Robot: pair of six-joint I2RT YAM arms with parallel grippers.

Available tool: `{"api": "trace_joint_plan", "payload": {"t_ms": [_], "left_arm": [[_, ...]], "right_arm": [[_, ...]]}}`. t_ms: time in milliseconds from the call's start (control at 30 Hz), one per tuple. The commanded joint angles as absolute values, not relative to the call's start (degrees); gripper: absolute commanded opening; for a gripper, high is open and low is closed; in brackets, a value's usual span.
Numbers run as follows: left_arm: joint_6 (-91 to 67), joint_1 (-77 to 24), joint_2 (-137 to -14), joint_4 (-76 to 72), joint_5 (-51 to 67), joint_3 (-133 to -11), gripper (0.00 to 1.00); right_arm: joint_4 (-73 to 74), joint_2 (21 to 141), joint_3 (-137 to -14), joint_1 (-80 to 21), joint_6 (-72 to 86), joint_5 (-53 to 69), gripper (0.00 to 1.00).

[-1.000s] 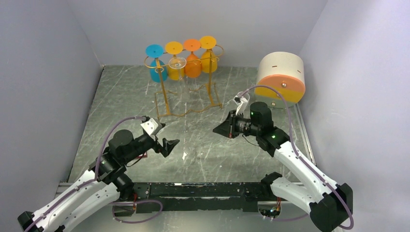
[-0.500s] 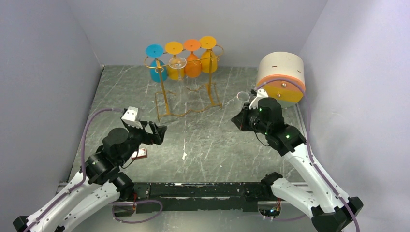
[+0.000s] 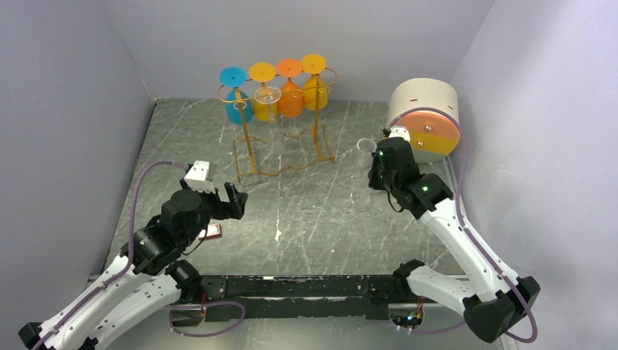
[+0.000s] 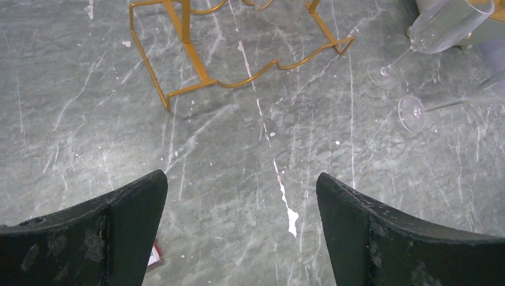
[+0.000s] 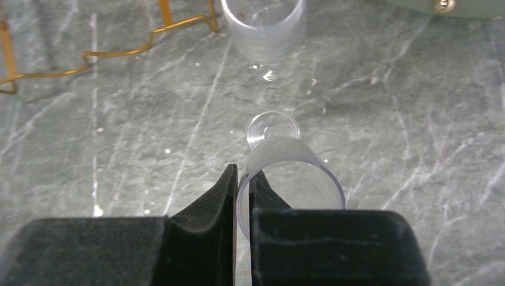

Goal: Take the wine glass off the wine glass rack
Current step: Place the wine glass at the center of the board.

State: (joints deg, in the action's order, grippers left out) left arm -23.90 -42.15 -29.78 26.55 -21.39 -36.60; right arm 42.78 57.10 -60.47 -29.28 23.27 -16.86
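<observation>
The gold wire wine glass rack (image 3: 248,142) stands at the back centre, with blue, yellow and orange glasses and one clear glass (image 3: 267,95) hanging from its top. My right gripper (image 5: 243,170) is shut on the rim of a clear wine glass (image 5: 292,179). That glass hangs foot-down, low over the table to the right of the rack. Its foot (image 4: 411,113) shows in the left wrist view. My left gripper (image 3: 237,200) is open and empty, above the table in front of the rack base (image 4: 190,53).
A second clear glass (image 3: 366,146) stands upright on the table just beyond the held one, also in the right wrist view (image 5: 265,24). A white and orange drum (image 3: 423,117) sits at the back right. A small red-white scrap (image 3: 213,232) lies under the left arm.
My right arm has swung back and to the right and tipped its gripper down, still shut on the clear glass. The left arm has turned towards the rack, still open.
</observation>
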Motion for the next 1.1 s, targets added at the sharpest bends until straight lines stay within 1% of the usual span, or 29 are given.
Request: {"api": "trace_joint_plan", "payload": {"t_ms": [0,133,200,267,367,633,900,1000,1033,1067], "left_arm": [[-29.25,-42.06,-28.15,30.48,-25.22,-39.24,0.99],[-30.55,-42.1,-24.26,29.56,-28.08,-37.54,0.99],[-30.23,-42.08,-22.57,30.41,-28.37,-37.44,0.99],[-30.9,-42.08,-21.47,32.01,-29.75,-37.69,0.99],[-32.58,-42.09,-20.64,33.08,-31.8,-37.24,0.99],[-32.4,-42.03,-24.31,33.54,-31.05,-37.85,0.99],[-31.71,-42.1,-31.35,34.02,-28.1,-39.14,0.99],[-31.79,-42.07,-32.38,34.38,-27.39,-39.24,0.99],[-31.89,-42.03,-32.5,34.44,-27.3,-39.22,0.99],[-32.02,-42.05,-32.47,34.39,-27.25,-39.14,0.99]], "right_arm": [[43.86,60.39,-62.91,-29.41,21.81,-23.52,0.0],[42.44,63.05,-63.61,-29.24,21.47,-29.61,0.0],[41.45,63.87,-64.22,-28.57,21.11,-30.75,0.0],[39.36,64.49,-64.26,-25.49,20.08,-28.96,0.0],[37.82,66.09,-64.91,-20.96,18.58,-22.84,0.0],[38.27,71.7,-67.7,-15.59,14.96,-12.22,0.0],[39.99,75.45,-70.45,-13.23,12.65,-10.07,0.0],[40.97,76.01,-70.71,-13.2,11.91,-12.28,0.0],[40.77,76.1,-70.62,-13.25,11.7,-12.75,0.0],[40.53,76.3,-70.61,-13.24,11.61,-12.67,0.02]]}}
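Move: The upright wine glass in my right hand is bound for a clear patch of table beside the glass already standing there, about 7 cm ahead of this hand, 8 cm to its right and 20 cm below. That standing glass is some 9 cm ahead and 2 cm right; the round cabinet about 20 cm ahead and 20 cm right; the rack roughly 13 cm ahead and 23 cm left. From my empty left hand the patch is around 12 cm ahead and 41 cm right. Still pinching the wine glass by its bowl wall, my right hand carries it forward about 8 cm and right some 5 cm, bringing it alongside the standing glass and sinking a little early on, the fingers tipping slightly further down before I ease to a stop. My open left hand drifts left and up, then sinks, turning some 10 degrees counter-clockwise. ##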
